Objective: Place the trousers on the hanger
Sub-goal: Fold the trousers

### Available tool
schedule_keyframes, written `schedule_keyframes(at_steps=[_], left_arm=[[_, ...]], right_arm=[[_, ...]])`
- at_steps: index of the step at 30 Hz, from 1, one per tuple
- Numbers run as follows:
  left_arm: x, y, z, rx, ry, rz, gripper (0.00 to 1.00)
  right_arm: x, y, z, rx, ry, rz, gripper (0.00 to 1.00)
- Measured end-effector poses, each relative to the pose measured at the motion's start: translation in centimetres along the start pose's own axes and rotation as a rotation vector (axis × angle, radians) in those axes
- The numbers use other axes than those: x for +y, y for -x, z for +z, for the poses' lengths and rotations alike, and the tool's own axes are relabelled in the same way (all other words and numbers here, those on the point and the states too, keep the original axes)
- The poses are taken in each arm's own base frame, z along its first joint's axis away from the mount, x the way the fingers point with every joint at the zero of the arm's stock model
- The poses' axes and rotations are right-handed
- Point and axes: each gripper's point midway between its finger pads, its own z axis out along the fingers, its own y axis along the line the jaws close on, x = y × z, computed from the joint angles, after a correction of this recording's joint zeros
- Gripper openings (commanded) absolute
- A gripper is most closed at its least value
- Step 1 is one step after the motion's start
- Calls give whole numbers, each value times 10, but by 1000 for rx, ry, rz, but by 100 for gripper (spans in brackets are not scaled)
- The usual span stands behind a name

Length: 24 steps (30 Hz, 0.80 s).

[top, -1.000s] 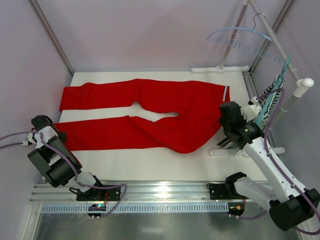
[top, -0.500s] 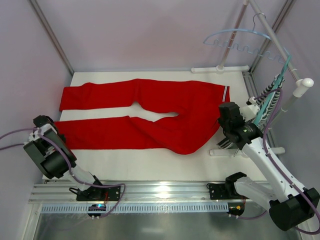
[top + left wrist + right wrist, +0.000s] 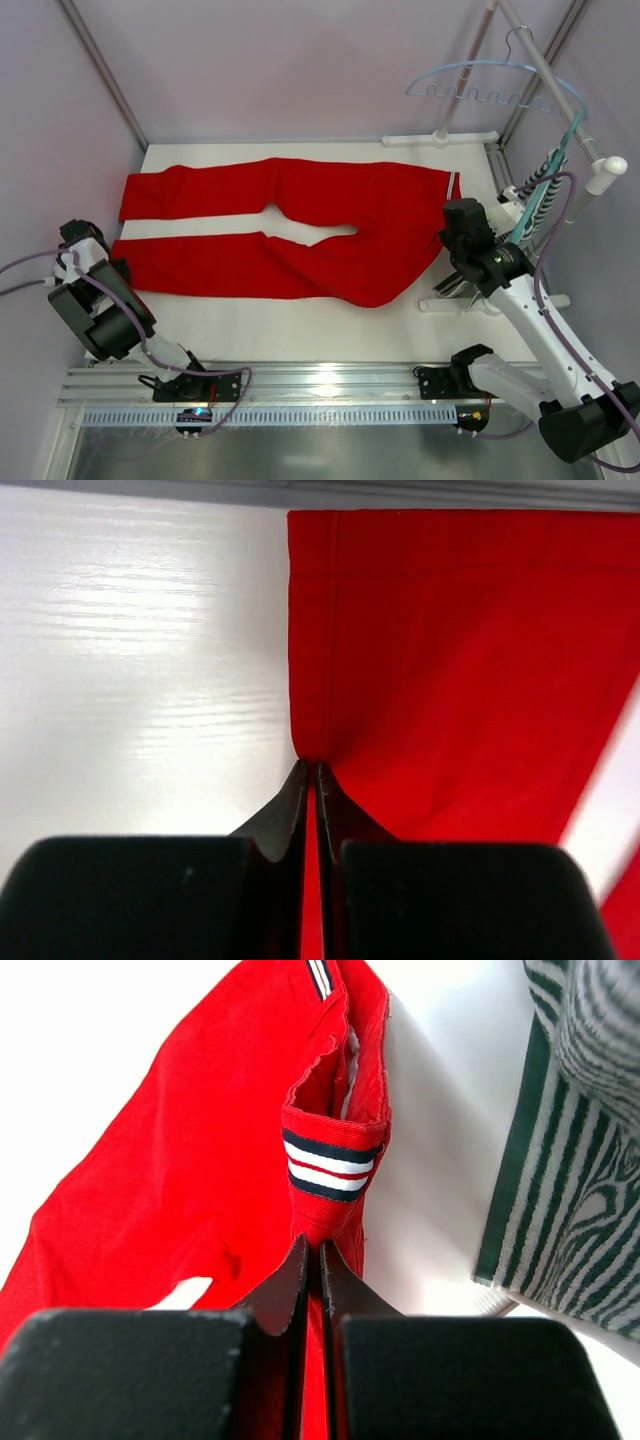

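Observation:
The red trousers (image 3: 300, 225) stretch across the white table, legs pointing left, waistband held up at the right. My left gripper (image 3: 108, 262) is shut on the trousers (image 3: 440, 680) at the hem corner of the near leg, red cloth pinched between its fingers (image 3: 292, 800). At the waistband end, my right gripper (image 3: 452, 238) is shut on the trousers (image 3: 200, 1160) just below the striped trim (image 3: 330, 1165). The pale blue hanger (image 3: 490, 80) hangs by its hook from the rail at the back right, well above the cloth.
A green-and-white striped garment (image 3: 540, 185) on a teal hanger (image 3: 555, 170) hangs from the right rail, close to my right arm; it fills the right side of the right wrist view (image 3: 580, 1140). One of the rack's white feet (image 3: 440, 138) stands at the back, the other nearer the front at the right. Metal frame posts border the table.
My left gripper has closed on the hem corner of the near trouser leg. The pale blue hanger has swung slightly. The right arm has barely shifted.

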Motion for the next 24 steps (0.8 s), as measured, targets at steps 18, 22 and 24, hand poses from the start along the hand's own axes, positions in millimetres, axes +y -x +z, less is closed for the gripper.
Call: schedule_keyframes(at_steps=[18, 22, 24], left_arm=[[-53, 33, -118, -156, -387, -55, 0], [-56, 33, -129, -159, -412, -48, 0], [-62, 39, -144, -168, -439, -57, 0]], right_arm=[[5, 26, -26, -22, 26, -24, 4], [10, 39, -35, -40, 36, -30, 4], [17, 50, -41, -57, 46, -26, 4]])
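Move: The left gripper already pinches the near edge of the near leg, a few centimetres in from its cuff and about 3 cm above the table. From it the far leg's cuff lies roughly 27 cm ahead and 6 cm left, and the table's left edge some 7 cm straight left. The right gripper holds the waistband high up. The waist's far corner is about 25 cm ahead of it, 9 cm right and 18 cm lower, and the striped garment some 17 cm right, 5 cm ahead and 3 cm lower. Keep both grippers shut on the trousers and raise the near leg's end off the table with the left, about 15 cm up and nearly 5 cm forward: quick at first, a brief level stretch, then up again. Let its fingers swing outward some 25 degrees meanwhile. Lift the waistband with the right gripper too, about 6 cm and almost straight up. ##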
